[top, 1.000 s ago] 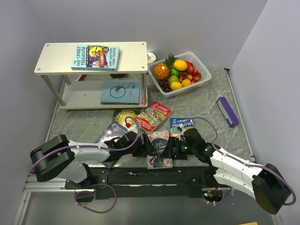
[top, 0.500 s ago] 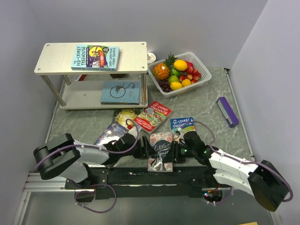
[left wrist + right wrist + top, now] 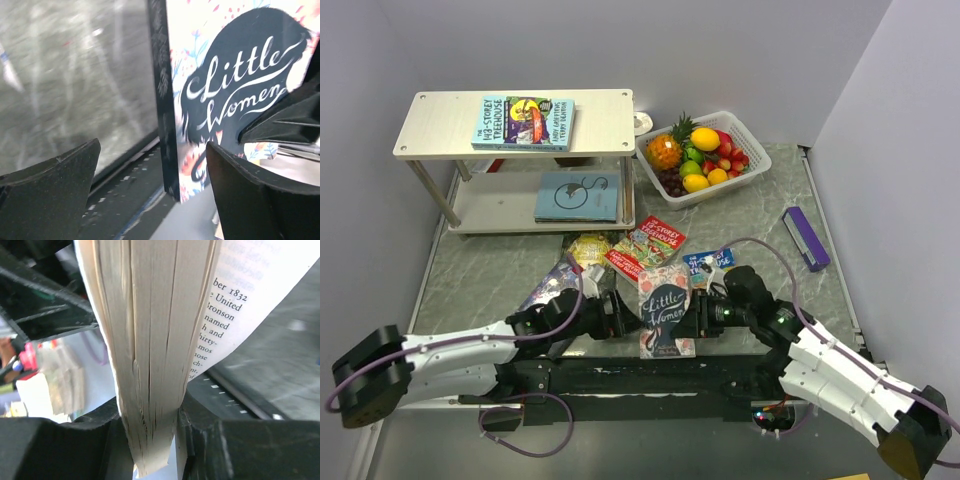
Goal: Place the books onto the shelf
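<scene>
The "Little Women" book (image 3: 665, 310) is held up off the table near the front edge. My right gripper (image 3: 698, 320) is shut on its page edge (image 3: 150, 365), the jaws (image 3: 150, 440) pressed on both sides of the block. My left gripper (image 3: 620, 318) is open at the book's spine side; its fingers (image 3: 50, 185) stand wide apart, and the cover (image 3: 225, 100) sits between them untouched. The shelf (image 3: 440, 110) holds a Treehouse book (image 3: 523, 122) on top and a pale blue one (image 3: 577, 196) below. A red Treehouse book (image 3: 648, 245), a blue one (image 3: 708, 263), a green-gold book (image 3: 588, 248) and a galaxy book (image 3: 552, 283) lie on the table.
A white fruit basket (image 3: 745, 170) stands at the back right of the shelf. A small purple box (image 3: 806, 238) lies near the right wall. A black rail (image 3: 620, 375) runs along the table's front edge under both arms.
My right gripper closed on the book's page edge. The left jaws spread wider off the book, and the left arm stretched out low to the left. The book shifted slightly right and up.
</scene>
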`<state>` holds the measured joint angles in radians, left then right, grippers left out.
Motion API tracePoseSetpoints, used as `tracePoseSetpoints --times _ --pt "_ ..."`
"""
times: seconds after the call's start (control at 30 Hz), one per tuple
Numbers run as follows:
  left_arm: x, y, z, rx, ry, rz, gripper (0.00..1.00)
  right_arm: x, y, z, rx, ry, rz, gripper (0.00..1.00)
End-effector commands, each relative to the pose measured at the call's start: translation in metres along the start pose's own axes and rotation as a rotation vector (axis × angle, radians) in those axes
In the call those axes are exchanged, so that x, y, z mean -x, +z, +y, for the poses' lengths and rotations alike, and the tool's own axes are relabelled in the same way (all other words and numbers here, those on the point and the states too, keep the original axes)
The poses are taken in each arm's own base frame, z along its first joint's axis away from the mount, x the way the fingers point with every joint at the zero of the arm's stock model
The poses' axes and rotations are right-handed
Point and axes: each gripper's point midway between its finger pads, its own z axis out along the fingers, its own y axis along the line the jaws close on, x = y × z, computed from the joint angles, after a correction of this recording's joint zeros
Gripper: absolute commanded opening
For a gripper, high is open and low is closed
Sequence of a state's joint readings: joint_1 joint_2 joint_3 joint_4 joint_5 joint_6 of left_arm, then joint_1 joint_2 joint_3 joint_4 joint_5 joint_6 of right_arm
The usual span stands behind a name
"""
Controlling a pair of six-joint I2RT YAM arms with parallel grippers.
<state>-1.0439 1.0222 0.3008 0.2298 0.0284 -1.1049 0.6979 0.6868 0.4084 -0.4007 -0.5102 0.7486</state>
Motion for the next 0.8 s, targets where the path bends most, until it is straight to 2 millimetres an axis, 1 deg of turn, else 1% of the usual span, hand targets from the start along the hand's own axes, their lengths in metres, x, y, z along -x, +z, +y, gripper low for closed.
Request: tracePoseSetpoints --times 0.0,0.03,0.07,0.13,0.17,0.23,0.27,0.3,0.33,0.37,0.4,0.43,0.47,0.5,0.53,0.57,0.6,0.63,0.7,0.73,0.77 --pt "0.013 -0.012 -0.02 -0.081 0.057 -0.053 0.94 0.005 -0.027 0.067 0.248 -0.142 0.038 0.0" --pt "0.015 -0.015 -0.026 -0.101 0.064 -0.063 0.94 0.005 -0.031 0.076 0.285 -0.155 0.051 0.0" --pt "0.017 -0.017 -0.031 -0.123 0.073 -0.068 0.95 0.004 -0.033 0.08 0.302 -0.163 0.062 0.0" --pt "0.025 -0.025 -0.049 -0.196 0.078 -0.103 0.95 0.0 -0.038 0.091 0.355 -0.181 0.097 0.0" --pt "0.024 -0.028 -0.052 -0.227 0.077 -0.105 0.96 -0.001 -0.04 0.093 0.369 -0.188 0.104 0.0" --pt "0.032 -0.04 -0.07 -0.318 0.082 -0.143 0.96 -0.006 -0.044 0.1 0.414 -0.193 0.137 0.0" --pt "0.034 -0.043 -0.071 -0.33 0.088 -0.15 0.96 -0.008 -0.046 0.103 0.435 -0.198 0.147 0.0" --pt "0.037 -0.049 -0.077 -0.357 0.098 -0.162 0.96 -0.008 -0.047 0.106 0.456 -0.207 0.15 0.0" --pt "0.038 -0.051 -0.08 -0.374 0.109 -0.163 0.95 -0.012 -0.051 0.11 0.486 -0.208 0.172 0.0" --pt "0.041 -0.053 -0.079 -0.382 0.125 -0.17 0.95 -0.013 -0.052 0.112 0.501 -0.21 0.18 0.0" --pt "0.039 -0.057 -0.083 -0.409 0.14 -0.151 0.94 -0.015 -0.053 0.113 0.514 -0.214 0.189 0.0" --pt "0.038 -0.059 -0.084 -0.424 0.152 -0.139 0.91 -0.016 -0.055 0.115 0.53 -0.224 0.194 0.0" --pt "0.042 -0.061 -0.084 -0.436 0.162 -0.147 0.89 -0.017 -0.057 0.117 0.541 -0.227 0.206 0.0" --pt "0.036 -0.065 -0.087 -0.472 0.177 -0.109 0.88 -0.018 -0.058 0.117 0.546 -0.231 0.211 0.0" --pt "0.035 -0.067 -0.089 -0.497 0.184 -0.101 0.84 -0.019 -0.059 0.119 0.556 -0.241 0.213 0.0" --pt "0.039 -0.069 -0.091 -0.522 0.188 -0.111 0.82 -0.019 -0.06 0.12 0.563 -0.246 0.215 0.0" --pt "0.038 -0.07 -0.092 -0.538 0.19 -0.098 0.79 -0.02 -0.061 0.121 0.572 -0.249 0.225 0.0" --pt "0.032 -0.073 -0.094 -0.568 0.202 -0.065 0.7 -0.019 -0.062 0.123 0.578 -0.26 0.224 0.0" --pt "0.032 -0.075 -0.1 -0.61 0.211 -0.057 0.58 -0.02 -0.062 0.122 0.568 -0.259 0.235 0.0" --pt "0.028 -0.078 -0.104 -0.639 0.222 -0.032 0.42 -0.019 -0.063 0.123 0.568 -0.274 0.233 0.0" --pt "0.027 -0.08 -0.107 -0.659 0.222 -0.025 0.31 -0.019 -0.063 0.122 0.558 -0.27 0.238 0.0"
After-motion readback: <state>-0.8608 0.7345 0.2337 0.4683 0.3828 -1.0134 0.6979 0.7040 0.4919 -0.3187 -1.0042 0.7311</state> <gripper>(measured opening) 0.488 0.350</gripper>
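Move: Little Women is already pinched along its right edge in the right hand, its middle about 6 cm to that hand's left, 1 cm ahead and 3 cm lower. From the empty left hand the book's middle is some 7 cm to the right and 3 cm ahead, nearly level. The red book lies about 18 cm ahead of the left hand, 2 cm right and 6 cm lower; the blue book is 5 cm ahead of the right hand, 6 cm right, 9 cm lower. Upward and back towards the table's front edge, the right hand carries Little Women by its right edge, rising some 8 cm and drawing back 6 while turning counter-clockwise and rolling its left side up. The open left hand climbs about 11 cm beside the book, its fingers levelling off to point right, then brings them partway shut around the book's left edge. ##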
